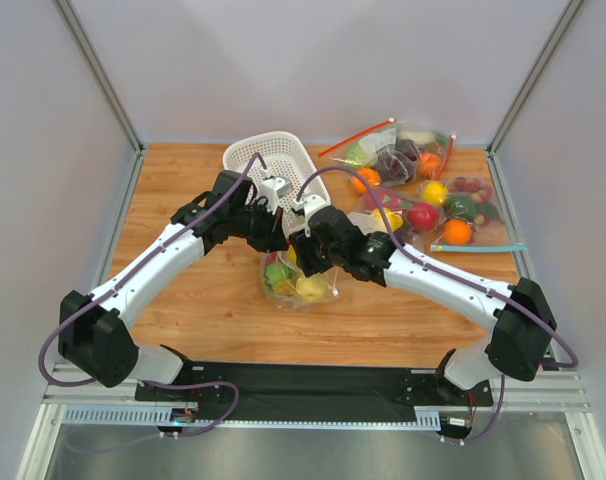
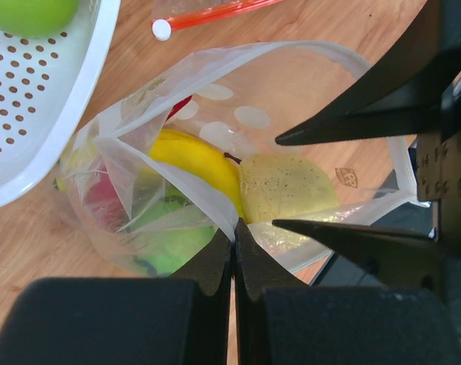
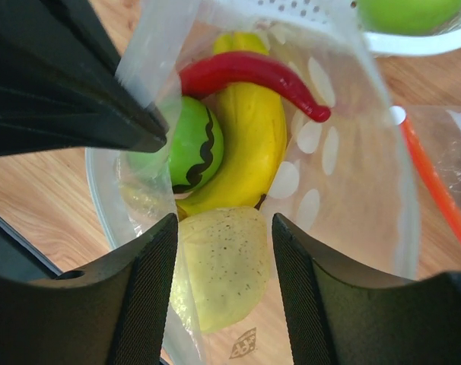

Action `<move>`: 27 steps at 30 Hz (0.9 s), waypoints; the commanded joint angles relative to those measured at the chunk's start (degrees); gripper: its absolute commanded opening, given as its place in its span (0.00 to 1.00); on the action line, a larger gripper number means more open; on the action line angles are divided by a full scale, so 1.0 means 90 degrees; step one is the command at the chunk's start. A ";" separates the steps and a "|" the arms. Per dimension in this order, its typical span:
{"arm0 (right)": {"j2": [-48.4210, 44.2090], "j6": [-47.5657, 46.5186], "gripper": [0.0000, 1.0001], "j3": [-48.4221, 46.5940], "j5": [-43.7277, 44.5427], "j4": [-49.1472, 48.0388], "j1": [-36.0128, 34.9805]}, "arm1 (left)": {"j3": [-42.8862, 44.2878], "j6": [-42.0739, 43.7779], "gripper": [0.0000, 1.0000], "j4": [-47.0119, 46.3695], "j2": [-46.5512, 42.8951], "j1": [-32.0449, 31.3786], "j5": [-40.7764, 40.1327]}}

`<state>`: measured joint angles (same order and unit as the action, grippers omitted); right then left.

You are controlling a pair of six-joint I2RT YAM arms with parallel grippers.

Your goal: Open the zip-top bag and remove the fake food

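The polka-dotted zip-top bag point(image 1: 298, 285) lies open on the wooden table between both arms. My left gripper point(image 2: 234, 226) is shut on its near rim and holds the mouth open. Inside lies the fake food: a yellow banana point(image 3: 253, 144), a red chili point(image 3: 253, 72), a green watermelon point(image 3: 189, 144) and a yellowish round fruit point(image 3: 223, 266). My right gripper point(image 3: 224, 220) reaches into the mouth with its fingers point(image 3: 299, 266) still above the yellowish fruit. Neither finger touches it yet. From the left wrist, the right fingers point(image 2: 344, 125) are open above that fruit point(image 2: 287, 186).
A white perforated basket point(image 1: 268, 165) stands just behind the bag, with a green apple point(image 3: 405, 11) in it. Several undotted bags of fruit point(image 1: 423, 190) with red and blue zip strips lie at the back right. A red zip strip point(image 2: 215, 11) lies close to the bag.
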<state>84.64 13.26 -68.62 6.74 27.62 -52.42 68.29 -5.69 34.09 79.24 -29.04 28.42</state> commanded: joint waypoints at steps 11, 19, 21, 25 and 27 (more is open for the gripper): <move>-0.0059 0.0372 0.59 0.0144 0.0237 0.0213 -0.0357 | 0.0059 0.0037 0.00 -0.0067 -0.0191 0.0033 0.0182; -0.0088 0.0772 0.64 0.0427 0.0101 0.0193 -0.0571 | 0.0039 0.0008 0.00 -0.0086 -0.0182 0.0033 0.0172; -0.0156 0.0841 0.66 0.0514 0.0052 0.0174 -0.0630 | 0.0049 -0.0002 0.00 -0.0096 -0.0201 0.0043 0.0172; -0.0303 0.1065 0.75 0.0729 -0.0202 -0.0069 -0.0689 | 0.0029 -0.0022 0.00 -0.0106 -0.0201 0.0043 0.0182; -0.0332 0.1105 0.83 0.0827 -0.0251 -0.0177 -0.0728 | 0.0029 -0.0012 0.00 -0.0106 -0.0191 0.0043 0.0191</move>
<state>83.85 20.99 -62.57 6.52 28.29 -58.11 68.29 -5.85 34.52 79.24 -29.06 29.71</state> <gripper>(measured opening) 0.798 0.006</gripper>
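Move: From the right hand, the potato in the open bag lies about 9 cm below, 2 cm back and 1 cm to the right. The banana is some 4 cm ahead and 2 cm left, the watermelon level and 6 cm left, both about 9 cm down. The left hand, still pinching the bag's rim, has the potato about 6 cm back, 7 cm right and 12 cm below. The right hand draws back about 5 cm and sinks 4 cm towards the potato, opening its fingers wider. ##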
